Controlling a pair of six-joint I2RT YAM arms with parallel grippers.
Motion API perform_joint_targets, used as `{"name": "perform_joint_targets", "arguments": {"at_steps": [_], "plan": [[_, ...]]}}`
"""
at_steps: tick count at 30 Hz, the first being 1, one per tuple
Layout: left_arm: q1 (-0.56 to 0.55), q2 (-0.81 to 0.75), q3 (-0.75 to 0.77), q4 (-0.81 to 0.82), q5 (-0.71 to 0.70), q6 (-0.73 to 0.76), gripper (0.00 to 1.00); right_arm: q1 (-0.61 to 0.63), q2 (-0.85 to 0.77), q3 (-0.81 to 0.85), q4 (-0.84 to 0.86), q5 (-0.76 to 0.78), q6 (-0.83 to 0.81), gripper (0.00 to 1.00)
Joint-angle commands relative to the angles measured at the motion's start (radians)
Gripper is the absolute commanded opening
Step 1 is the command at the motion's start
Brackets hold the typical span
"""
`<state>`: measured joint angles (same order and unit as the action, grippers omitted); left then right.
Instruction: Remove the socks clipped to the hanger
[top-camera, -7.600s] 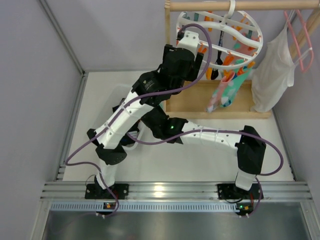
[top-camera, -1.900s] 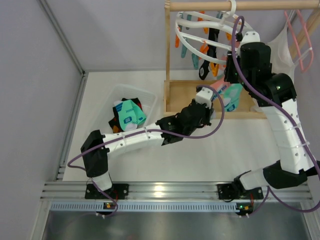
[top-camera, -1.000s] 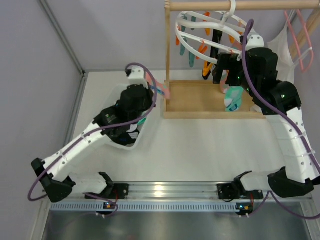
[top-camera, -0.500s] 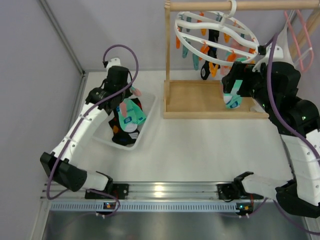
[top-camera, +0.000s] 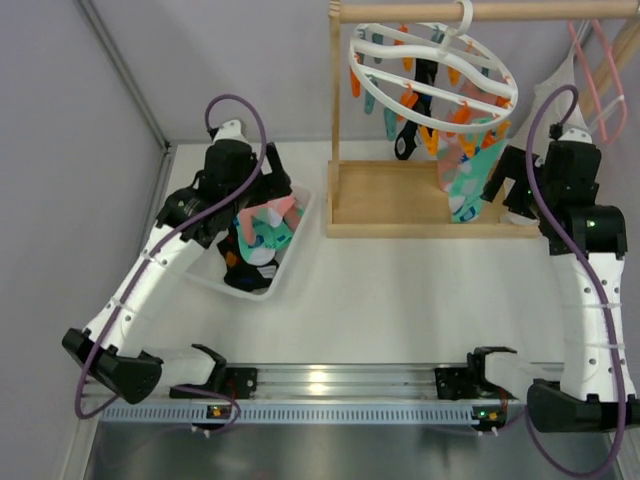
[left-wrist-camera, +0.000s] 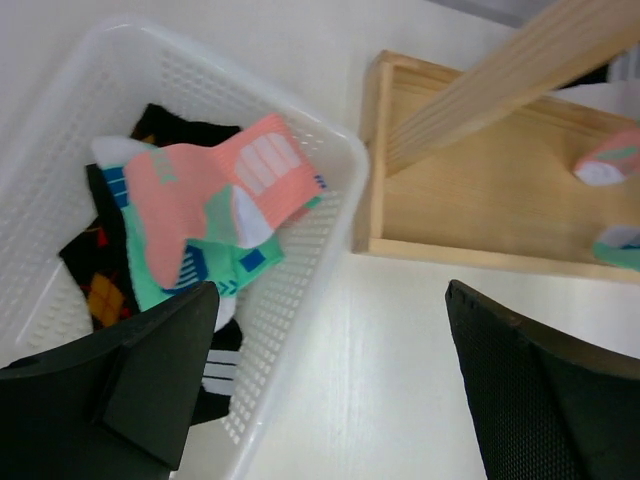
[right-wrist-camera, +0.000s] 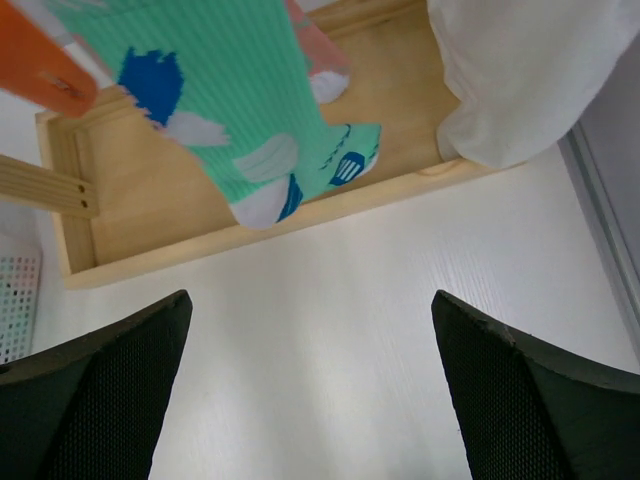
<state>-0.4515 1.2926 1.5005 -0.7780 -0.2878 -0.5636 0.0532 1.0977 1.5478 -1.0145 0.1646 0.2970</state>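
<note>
The white ring hanger (top-camera: 432, 72) hangs from the wooden rod. Clipped to it are a black sock (top-camera: 405, 140) and a teal patterned sock (top-camera: 465, 185), with a pink one partly behind the teal. My right gripper (top-camera: 508, 195) is open just right of the teal sock (right-wrist-camera: 230, 110), not touching it; in the wrist view the right gripper (right-wrist-camera: 310, 390) holds nothing. My left gripper (top-camera: 275, 190) is open over the basket (top-camera: 300, 225), and in its wrist view the left gripper (left-wrist-camera: 335, 380) is empty. A pink and teal sock (left-wrist-camera: 190, 200) lies loose on top of the basket's pile.
The white mesh basket (left-wrist-camera: 340, 160) holds several socks, including argyle ones. The wooden stand's tray base (top-camera: 400, 200) sits under the hanger. A white garment (right-wrist-camera: 520, 70) on a pink wire hanger (top-camera: 590, 70) hangs at the right, close behind my right arm.
My left gripper has opened and the pink and teal sock has dropped into the basket. My right arm has moved to the right, close beside the teal sock.
</note>
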Motion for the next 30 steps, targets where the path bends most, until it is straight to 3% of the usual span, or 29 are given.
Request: {"name": "perform_joint_targets", "arguments": {"at_steps": [1, 3, 6, 11, 15, 19, 26, 30], "plan": [[-0.139, -0.018, -0.009, 0.132, 0.073, -0.003, 0.99, -0.105, -0.056, -0.015, 0.114, -0.120, 0.047, 1.00], [-0.281, 0.016, -0.017, 0.218, 0.062, 0.036, 0.99, -0.131, -0.055, -0.038, 0.135, -0.106, 0.042, 0.99], [-0.387, 0.049, -0.057, 0.377, 0.156, 0.076, 0.99, -0.150, -0.065, -0.074, 0.152, -0.034, 0.062, 0.99], [-0.469, 0.140, -0.120, 0.678, 0.378, 0.103, 0.99, -0.164, -0.151, -0.135, 0.217, -0.111, 0.120, 0.99], [-0.496, 0.319, -0.073, 0.825, 0.403, 0.110, 0.99, -0.164, -0.226, -0.161, 0.231, -0.214, 0.163, 0.99], [-0.501, 0.493, 0.013, 0.948, 0.423, 0.117, 0.99, -0.159, -0.254, -0.150, 0.206, -0.238, 0.206, 0.99], [-0.501, 0.859, 0.401, 0.956, 0.415, 0.103, 0.99, -0.130, -0.277, -0.123, 0.192, -0.292, 0.237, 0.99], [-0.500, 1.010, 0.533, 0.954, 0.363, 0.085, 0.99, -0.087, -0.279, -0.100, 0.163, -0.254, 0.206, 1.00]]}}
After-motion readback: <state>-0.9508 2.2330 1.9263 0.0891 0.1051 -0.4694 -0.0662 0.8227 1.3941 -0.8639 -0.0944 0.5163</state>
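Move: The mint-green sock hangs from the hanger some 50 cm to the left hand's right, about 7 cm farther out and 5 cm lower. From the right hand, the sock is about 7 cm ahead and 5 cm left, nearly at the same height, with the orange clips about 9 cm above the sock and level with it otherwise. The pink sock hangs about 5 cm left of the mint one and 3 cm farther out; the white cloth, 10 cm right of it and 7 cm farther. Towards the hanging mint-green sock the left gripper sweeps fast to its right, over 40 cm, away from above the basket, drawing back at first and then reaching forward again, sinking about 10 cm and turning some 50 degrees clockwise; its fingers stay open. Beside the sock, the open right gripper eases slightly right, then backs off and rises about 4 cm, rolling its left side up and tipping its fingertips upward. ##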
